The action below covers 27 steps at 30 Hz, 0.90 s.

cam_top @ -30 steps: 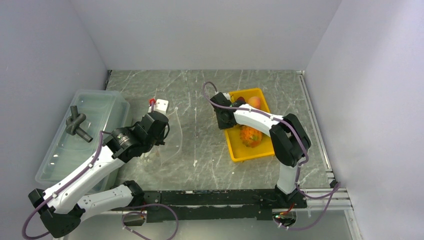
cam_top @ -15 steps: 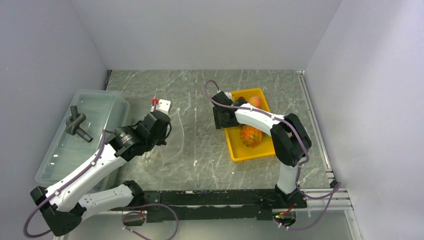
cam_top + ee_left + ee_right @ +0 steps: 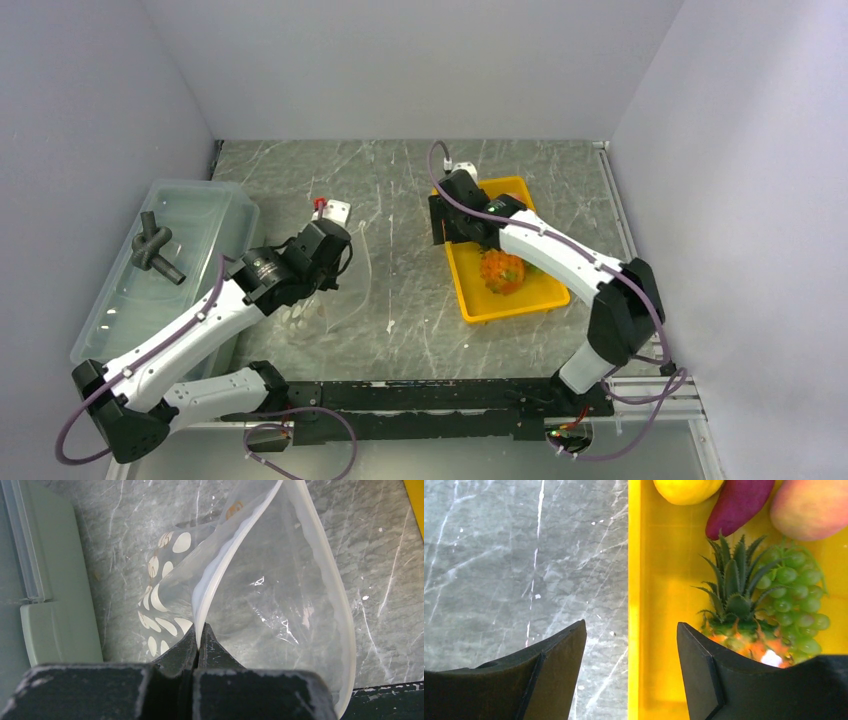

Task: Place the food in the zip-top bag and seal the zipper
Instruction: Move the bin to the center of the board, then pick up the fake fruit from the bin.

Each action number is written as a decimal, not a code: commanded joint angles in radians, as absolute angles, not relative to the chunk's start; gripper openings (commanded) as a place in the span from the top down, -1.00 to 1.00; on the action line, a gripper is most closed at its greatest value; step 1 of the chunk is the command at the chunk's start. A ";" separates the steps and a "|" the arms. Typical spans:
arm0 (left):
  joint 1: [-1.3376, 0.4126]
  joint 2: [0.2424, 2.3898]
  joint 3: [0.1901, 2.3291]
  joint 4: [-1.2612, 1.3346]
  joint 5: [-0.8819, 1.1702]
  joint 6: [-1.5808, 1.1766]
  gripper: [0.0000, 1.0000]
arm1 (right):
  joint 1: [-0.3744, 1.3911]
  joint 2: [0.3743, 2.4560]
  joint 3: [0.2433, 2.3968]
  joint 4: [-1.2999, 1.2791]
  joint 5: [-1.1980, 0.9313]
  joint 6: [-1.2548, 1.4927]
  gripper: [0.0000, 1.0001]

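Observation:
My left gripper [image 3: 199, 629] is shut on the whitish zipper [image 3: 220, 570] of the clear, white-dotted zip-top bag [image 3: 280, 580]. The bag's mouth gapes in a wide loop above the marble table. From above, the bag [image 3: 335, 295] hangs below the left gripper [image 3: 335, 262]. My right gripper [image 3: 631, 625] is open and hovers well above the left wall of the yellow tray [image 3: 664, 580]. The food lies in the tray: pineapple [image 3: 734, 605], green grapes [image 3: 796, 590], dark red-purple piece [image 3: 736, 505], peach-coloured fruit [image 3: 809, 505]. Nothing is between the right fingers.
A yellow round fruit [image 3: 686, 487] also sits in the tray [image 3: 500, 305]. A translucent bin [image 3: 200, 215] holding a black piece [image 3: 155, 250] stands at the left. A small white block with a red tip [image 3: 333, 210] is part of my left wrist.
The right gripper has opened wide and shifted toward the far left edge of the tray, its elbow swinging right. The left gripper drifted slightly right with the bag.

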<state>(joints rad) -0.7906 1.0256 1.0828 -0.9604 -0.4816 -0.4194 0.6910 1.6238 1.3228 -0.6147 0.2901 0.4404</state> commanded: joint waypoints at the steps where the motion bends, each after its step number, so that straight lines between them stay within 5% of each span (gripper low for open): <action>1: -0.788 1.035 1.090 -0.924 -0.466 -0.414 1.00 | 0.695 1.533 1.347 -0.681 0.350 0.392 -0.41; 27: -0.788 1.092 1.125 -0.834 -0.321 -0.304 1.00 | 0.561 1.408 1.108 -0.676 0.360 0.365 -1.00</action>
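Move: Below the right hand, about 10 cm to its right and 3 cm nearer the base, the pineapple's body lies roughly 10 cm down in the yellow bin. From that hand the grapes lie some 14 cm right and 2 cm ahead; the pear is about 9 cm ahead and 2 cm right, the purple eggplant 10 cm ahead and 7 cm right. From the left hand, which holds the bag's rim, the pineapple is about 32 cm right, 8 cm ahead and 16 cm lower. Swinging off the bin's left rim, the empty right hand arcs up about 4 cm, then over to the right and down again, some 10 cm rightward and a little back until it hangs over the pineapple, fingers spreading to full width and its left side dipping about 10 degrees. The left hand keeps its pinch on the bag's rim and carries it about 4 cm right, towards the bin, turning slightly clockwise. ##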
